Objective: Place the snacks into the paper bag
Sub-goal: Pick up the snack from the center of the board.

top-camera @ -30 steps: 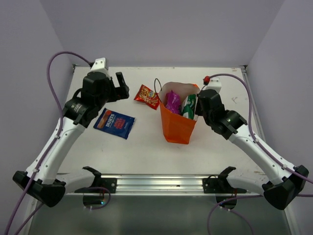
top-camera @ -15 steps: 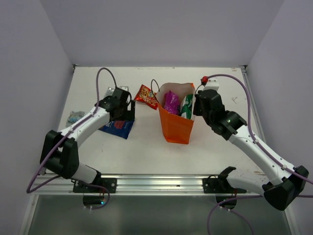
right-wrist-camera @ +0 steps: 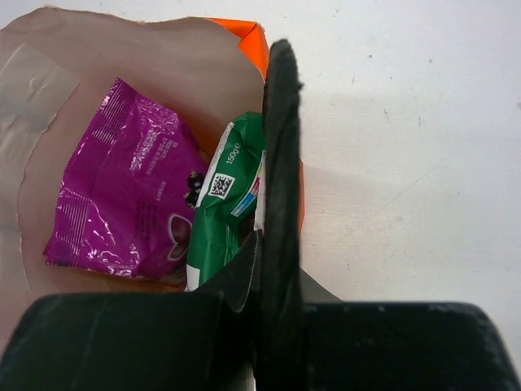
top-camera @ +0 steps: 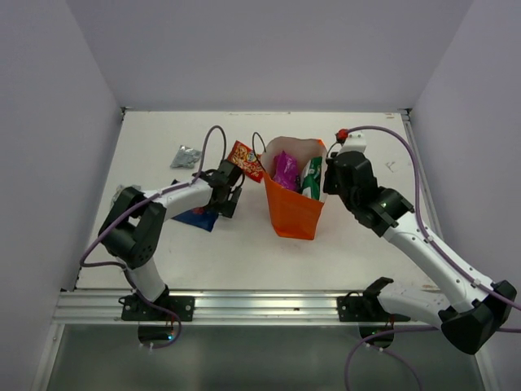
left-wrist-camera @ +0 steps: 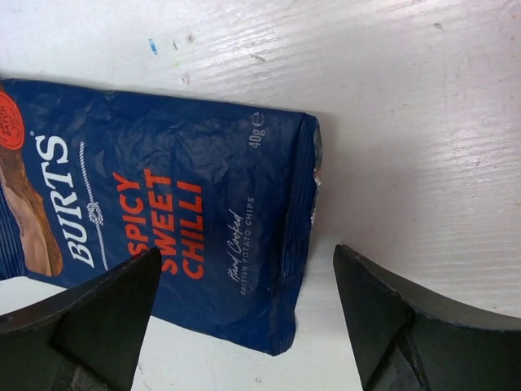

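The orange paper bag (top-camera: 295,212) stands upright mid-table, mouth open. Inside it lean a magenta packet (top-camera: 286,169) (right-wrist-camera: 122,195) and a green-and-white packet (top-camera: 313,176) (right-wrist-camera: 228,191). My right gripper (top-camera: 330,181) (right-wrist-camera: 281,171) is shut on the bag's right rim (right-wrist-camera: 251,39). A dark blue packet (top-camera: 199,217) (left-wrist-camera: 163,212) lies flat left of the bag. My left gripper (top-camera: 229,191) (left-wrist-camera: 246,254) hangs low over its right end, open, one finger on each side of that edge. A red packet (top-camera: 246,160) lies behind it and a small silver one (top-camera: 186,155) further left.
White walls close in the table (top-camera: 244,261) on three sides. A metal rail (top-camera: 260,305) runs along the near edge between the arm bases. The right arm's purple cable (top-camera: 391,130) loops over the back right corner.
My left arm has come down from high above the table to low over the blue packet's right end. The silver packet has come into view. The right arm holds still.
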Controlling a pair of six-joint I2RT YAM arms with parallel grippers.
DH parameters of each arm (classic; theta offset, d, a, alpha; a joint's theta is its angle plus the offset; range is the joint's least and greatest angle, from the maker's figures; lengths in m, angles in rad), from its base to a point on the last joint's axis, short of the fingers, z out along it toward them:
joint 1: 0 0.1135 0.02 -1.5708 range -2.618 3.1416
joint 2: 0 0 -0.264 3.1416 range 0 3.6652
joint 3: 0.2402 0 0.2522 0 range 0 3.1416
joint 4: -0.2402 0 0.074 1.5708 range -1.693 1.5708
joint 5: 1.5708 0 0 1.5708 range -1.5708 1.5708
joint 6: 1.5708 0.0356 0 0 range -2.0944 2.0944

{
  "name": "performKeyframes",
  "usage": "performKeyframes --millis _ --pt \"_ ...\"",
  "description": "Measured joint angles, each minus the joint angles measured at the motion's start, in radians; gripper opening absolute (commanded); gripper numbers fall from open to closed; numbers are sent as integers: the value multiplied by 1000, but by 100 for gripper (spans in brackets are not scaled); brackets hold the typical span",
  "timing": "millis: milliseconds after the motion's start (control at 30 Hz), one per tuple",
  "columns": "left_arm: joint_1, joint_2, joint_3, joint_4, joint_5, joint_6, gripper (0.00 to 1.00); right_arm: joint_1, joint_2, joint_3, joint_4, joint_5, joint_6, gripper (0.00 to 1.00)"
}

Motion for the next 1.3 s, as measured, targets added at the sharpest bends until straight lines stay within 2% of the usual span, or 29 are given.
performKeyframes --millis 100,267,567,700,767,800,867,900,1100,1167,1300 --pt "0 19 16 14 -13 16 87 -3 -2 -3 2 0 -1 0" --pt "-1 47 41 20 -18 20 74 -4 -10 -16 15 0 -8 0" --pt "6 58 42 35 -12 15 62 -5 -21 -36 34 1 -19 0" --pt "41 58 37 58 51 14 50 -5 -44 -64 60 -5 -27 0" --pt "59 59 35 69 87 10 48 -5 -55 -75 69 -9 -31 0" --pt "66 60 35 74 102 7 42 -5 -62 -80 74 -14 -32 0" --pt "75 64 36 81 130 -1 36 -5 -70 -87 78 -19 -34 0" --pt "76 67 37 85 140 -2 27 -5 -74 -91 81 -21 -36 0" --pt "78 77 49 92 192 -3 3 -5 -100 -122 104 -23 -49 0" --pt "79 74 49 93 198 -3 0 -5 -103 -124 104 -23 -52 0" --pt "85 66 48 91 212 -9 0 -5 -105 -124 103 -24 -57 0"
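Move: The blue crisp packet lies flat under the open left gripper, its middle about 5 cm to the left, 2 cm ahead and 2 cm below, its right edge between the spread fingers. The silver packet is some 15 cm ahead and 7 cm left, the red packet 14 cm ahead and 9 cm right. The paper bag stands roughly level, about 20 cm right. From the right gripper, the blue packet is some 35 cm left, 1 cm ahead and 25 cm below. Slide the left gripper about 2.5 cm forward along the blue packet's right edge, then ease it some 1.5 cm lower and 2 cm to the right, rolling it about 10 degrees so its left side dips. Close the fingers from wide open to fully shut as it goes, pinching that right edge at about its middle. ##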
